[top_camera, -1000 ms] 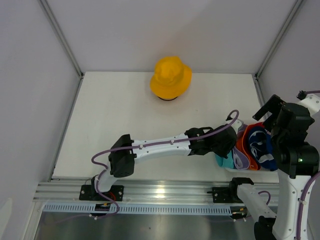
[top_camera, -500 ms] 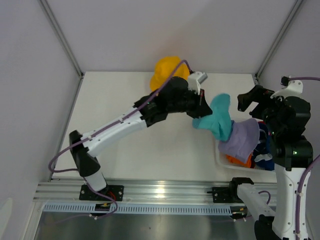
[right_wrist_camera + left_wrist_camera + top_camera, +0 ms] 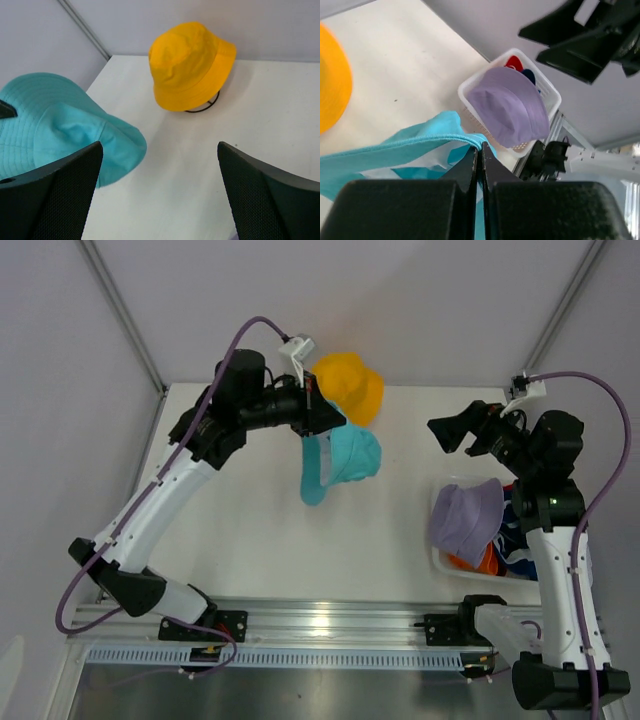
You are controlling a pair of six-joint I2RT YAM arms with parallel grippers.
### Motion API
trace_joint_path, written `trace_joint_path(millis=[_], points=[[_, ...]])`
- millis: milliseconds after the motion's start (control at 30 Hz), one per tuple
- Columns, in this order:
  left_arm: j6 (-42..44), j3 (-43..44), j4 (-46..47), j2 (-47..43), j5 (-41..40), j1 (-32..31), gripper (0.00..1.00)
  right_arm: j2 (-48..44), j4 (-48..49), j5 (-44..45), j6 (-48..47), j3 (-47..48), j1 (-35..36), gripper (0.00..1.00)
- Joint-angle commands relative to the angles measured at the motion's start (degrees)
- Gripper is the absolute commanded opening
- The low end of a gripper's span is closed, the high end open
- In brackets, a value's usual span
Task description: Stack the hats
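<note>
A yellow hat (image 3: pixel 352 386) sits on a wire stand at the back of the table; the right wrist view has it (image 3: pixel 191 64) straight ahead. My left gripper (image 3: pixel 320 416) is shut on the brim of a teal hat (image 3: pixel 344 460), which hangs in the air just in front of the yellow one. In the left wrist view the teal brim (image 3: pixel 420 149) is pinched between the closed fingers of that gripper (image 3: pixel 481 148). A lavender hat (image 3: pixel 466 520) drapes over the white basket (image 3: pixel 440 562). My right gripper (image 3: pixel 450 430) hovers open above the table, empty (image 3: pixel 159 146).
The basket at the right edge also holds orange (image 3: pixel 482 560), navy (image 3: pixel 522 540) and red (image 3: pixel 514 62) hats under the lavender one. The black wire stand (image 3: pixel 210 105) shows under the yellow hat. Grey walls close in the back and both sides.
The left arm pulled the teal hat out of the basket and carried it up and left toward the yellow hat. The lavender hat dropped back onto the basket. The right gripper swung left.
</note>
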Motion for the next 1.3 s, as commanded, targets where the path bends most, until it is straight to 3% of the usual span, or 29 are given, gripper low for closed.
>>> trace_joint_path(millis=[0,67,100,200,267,333,467,600,667,767,900,1067,1167,1267], points=[[-10.74,-1.80,0.35,-2.44,-1.51,3.92,0.01,1.67,4.63,-2.16,6.05,-0.54,1.72,1.00],[-19.98,-12.73,9.63,-4.99,2.43,4.10,0.01,1.94,3.31,0.57,6.86,-0.55,2.25,1.00],[-26.45,-18.62,22.91,-5.61,4.01,3.93,0.01,1.85,3.31,0.49,6.86,-0.55,2.34,1.00],[-32.12,-23.61,44.60,-3.25,12.81,3.14,0.01,1.33,2.61,0.75,6.51,-0.11,2.43,0.99],[-31.18,-18.81,44.67,0.43,15.01,2.43,0.01,0.98,1.29,1.71,5.28,0.24,2.52,0.99],[-28.28,-18.51,38.80,0.28,13.19,2.26,0.01,0.62,-0.72,3.73,4.84,0.51,2.52,0.99],[-28.79,-35.00,36.66,-6.91,0.11,2.87,0.01,1.06,-3.11,4.09,4.13,0.16,2.52,1.00],[-32.57,-56.40,46.66,-9.21,-2.92,3.22,0.01,2.64,-3.02,2.34,5.63,-0.90,2.87,1.00],[-32.76,-60.33,55.97,-9.04,-2.04,3.22,0.01,3.96,-3.89,2.33,3.80,-0.98,4.53,0.99],[-31.27,-66.04,59.17,-9.04,-2.38,3.22,0.01,6.24,-7.58,6.10,1.16,0.33,9.18,1.00],[-27.23,-66.24,55.31,-10.88,-8.00,3.75,0.01,9.23,-8.21,9.09,-0.17,0.86,14.46,1.00],[-18.80,-59.49,49.33,-13.77,-2.58,4.01,0.01,11.87,-7.68,12.79,-0.17,0.07,19.39,0.99],[-9.05,-54.38,42.92,-16.59,1.65,3.93,0.01,10.82,-5.49,13.75,-0.61,-2.73,19.74,1.00],[6.82,-45.77,33.17,-18.71,5.24,4.01,0.01,8.28,-1.80,14.29,-0.96,-6.24,18.87,0.99]])
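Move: The left hand already pinches the teal hat by its brim; the yellow hat on its stand lies about 23 cm ahead of that hand, 1 cm to the right and 26 cm below. From the open right hand, the hanging teal hat is roughly 18 cm to the left, 6 cm back and 6 cm lower. The yellow hat is about 17 cm left of the right hand, 20 cm ahead and 24 cm below; the purple hat in the basket is 11 cm right, 11 cm back and 30 cm below. Still pinching the teal hat's brim, the left hand swings it sharply down, about 28 cm in all, wrist tipping some 35 degrees, then lifts back about 10 cm as the tilt mostly comes out. The right hand, fingers staying wide open, sinks about 12 cm and moves 8 cm left towards the teal hat, its fingers tipping down some 20 degrees. ##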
